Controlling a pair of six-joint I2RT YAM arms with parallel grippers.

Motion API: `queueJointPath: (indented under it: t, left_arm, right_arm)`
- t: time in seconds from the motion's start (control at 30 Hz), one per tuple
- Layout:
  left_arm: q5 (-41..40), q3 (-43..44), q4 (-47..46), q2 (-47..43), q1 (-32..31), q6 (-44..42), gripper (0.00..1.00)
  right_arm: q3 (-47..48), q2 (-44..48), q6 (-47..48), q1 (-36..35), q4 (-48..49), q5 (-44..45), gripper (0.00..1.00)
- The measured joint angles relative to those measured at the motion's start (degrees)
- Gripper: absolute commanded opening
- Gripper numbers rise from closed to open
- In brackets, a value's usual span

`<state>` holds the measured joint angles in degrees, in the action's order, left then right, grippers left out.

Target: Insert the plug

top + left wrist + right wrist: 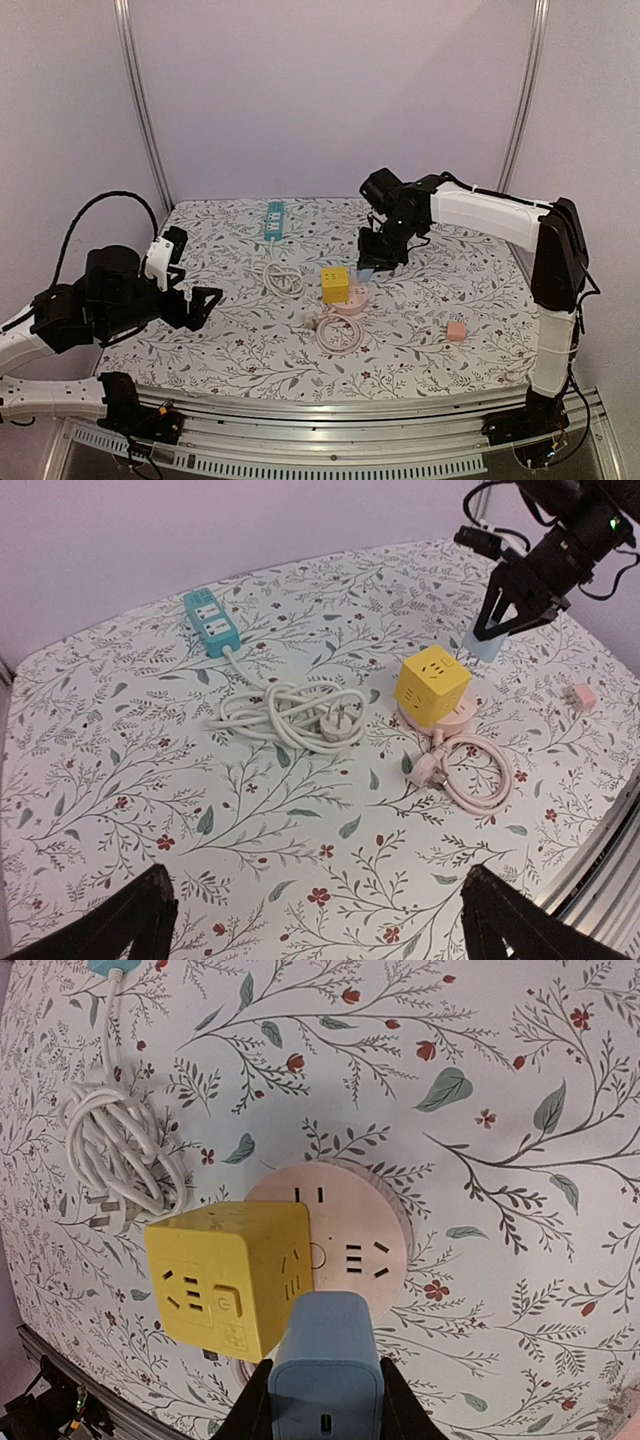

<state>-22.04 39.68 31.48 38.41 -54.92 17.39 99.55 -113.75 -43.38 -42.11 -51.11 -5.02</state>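
My right gripper (pixel 325 1405) is shut on the plug (pixel 327 1360), a light-blue adapter block held between both fingers. It hangs just above the near edge of a round pink socket (pixel 360 1225) with free slots showing on top. A yellow cube socket (pixel 225 1275) sits on the pink socket's left part, right beside the plug. From above, the plug (pixel 366 271) is to the right of the cube (pixel 335 284). My left gripper (pixel 190 272) is open over the table's left side, far from the socket, with only tablecloth between its fingers (pixel 150 915).
A teal power strip (pixel 274 219) lies at the back with its white cord (pixel 283 277) bundled in front of it. The pink socket's cord (pixel 340 331) is coiled toward the near edge. A small pink adapter (pixel 456 331) lies at the right front.
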Motion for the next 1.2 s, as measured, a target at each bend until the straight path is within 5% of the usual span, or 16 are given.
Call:
queueJointPath:
  t: [1.2]
  left_arm:
    - [-7.23, -1.92, 0.76, -6.32, -4.42, -1.29, 0.99]
  right_arm:
    - [-3.63, -5.57, -0.92, 1.16, 7.52, -1.64, 0.0]
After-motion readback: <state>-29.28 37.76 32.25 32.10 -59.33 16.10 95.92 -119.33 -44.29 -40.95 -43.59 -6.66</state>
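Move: The blue plug is already pinched in the right hand. The pink round socket is about 2 cm ahead of that hand, 3 cm to its left and 11 cm below. The yellow cube sits on the socket's left side, some 6 cm left of the hand, level with it fore and aft and 6 cm lower; the pink cable coil lies roughly 4 cm back and 5 cm left of the hand, down on the table. From the idle left hand the socket is roughly 18 cm ahead, 26 cm right and 20 cm below. The blue plug goes down about 5 cm in the right hand's unchanged grip, onto the right part of the pink socket's face beside the yellow cube, its prong end seeming to meet the face. The descent then stops, and the right hand creeps about a centimetre forward at that height, hardly turning. The left hand, empty and open, drifts a little to its left and up. ##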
